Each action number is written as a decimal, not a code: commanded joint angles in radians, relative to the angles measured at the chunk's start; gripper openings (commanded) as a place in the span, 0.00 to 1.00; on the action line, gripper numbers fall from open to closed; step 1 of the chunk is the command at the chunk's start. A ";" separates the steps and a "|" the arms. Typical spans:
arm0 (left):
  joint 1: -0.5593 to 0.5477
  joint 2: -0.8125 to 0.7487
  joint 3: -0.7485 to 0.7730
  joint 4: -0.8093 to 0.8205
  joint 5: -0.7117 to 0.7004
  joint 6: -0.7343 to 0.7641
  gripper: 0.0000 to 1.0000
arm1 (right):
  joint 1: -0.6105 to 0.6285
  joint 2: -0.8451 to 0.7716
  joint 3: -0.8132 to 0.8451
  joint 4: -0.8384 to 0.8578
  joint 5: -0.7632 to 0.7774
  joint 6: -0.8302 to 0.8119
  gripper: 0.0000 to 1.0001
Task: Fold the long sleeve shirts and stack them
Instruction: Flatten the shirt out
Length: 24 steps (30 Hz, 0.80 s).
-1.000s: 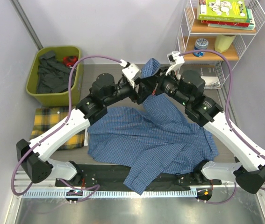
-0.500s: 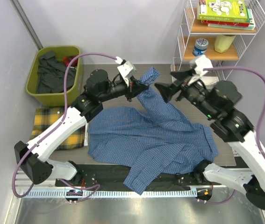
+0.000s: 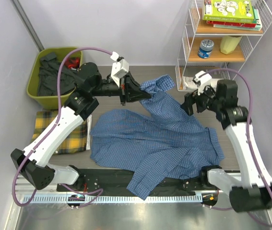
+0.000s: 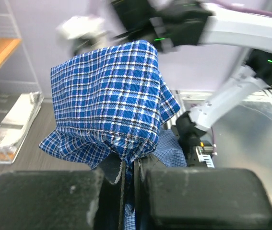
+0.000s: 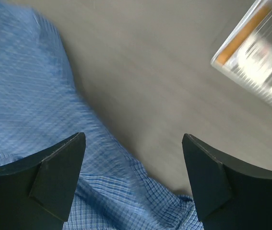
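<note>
The blue fine-check shirt lies spread and rumpled on the table, one sleeve lifted toward the back. My left gripper is shut on that sleeve's end. In the left wrist view the bunched cloth rises from between the closed fingers. My right gripper hangs open over the shirt's right edge, apart from the sleeve. The right wrist view shows only blue cloth and bare table between its spread fingertips. The yellow plaid shirt lies folded at the left.
A green bin of dark clothes stands at the back left. A white wire shelf with books, a tin and papers stands at the back right. A black mat lies along the near edge.
The sleeve end passed from my right gripper to my left. The left shut on it and lifted it; the right opened and drew back to the right.
</note>
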 commanded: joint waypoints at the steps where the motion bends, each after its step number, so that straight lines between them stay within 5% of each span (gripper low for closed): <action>1: 0.002 -0.003 0.064 0.025 0.119 0.028 0.00 | -0.120 0.159 0.084 -0.157 -0.333 -0.160 0.84; 12: 0.056 0.057 0.087 0.033 0.122 0.073 0.00 | -0.151 0.228 0.102 -0.346 -0.511 -0.366 0.81; 21: 0.068 0.061 0.079 0.097 0.181 0.041 0.00 | -0.148 0.320 0.074 -0.122 -0.435 -0.274 0.68; 24: 0.076 0.060 0.078 0.106 0.185 0.041 0.00 | -0.142 0.354 0.082 -0.107 -0.433 -0.271 0.73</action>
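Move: Below and just ahead of the open right hand, about 3 cm forward, 3 cm left and 9 cm down, lies the raised edge of the blue checked shirt. From that hand, the flap held by the left hand is some 16 cm left, 5 cm back and 12 cm up; the newspaper tray is roughly 20 cm ahead, 6 cm right and 22 cm down. From the left hand, the same edge is about 15 cm right, 8 cm ahead and 21 cm down. Dropping quickly by about 7 cm towards the shirt's raised edge, the right hand swings some 20 degrees counter-clockwise and tips its fingers down. Once low, it draws back about 3 cm, then eases forward again over the edge, its fingers starting to close but still well apart. The left hand keeps its pinch on the held-up flap, rocking slightly back, then forward. ##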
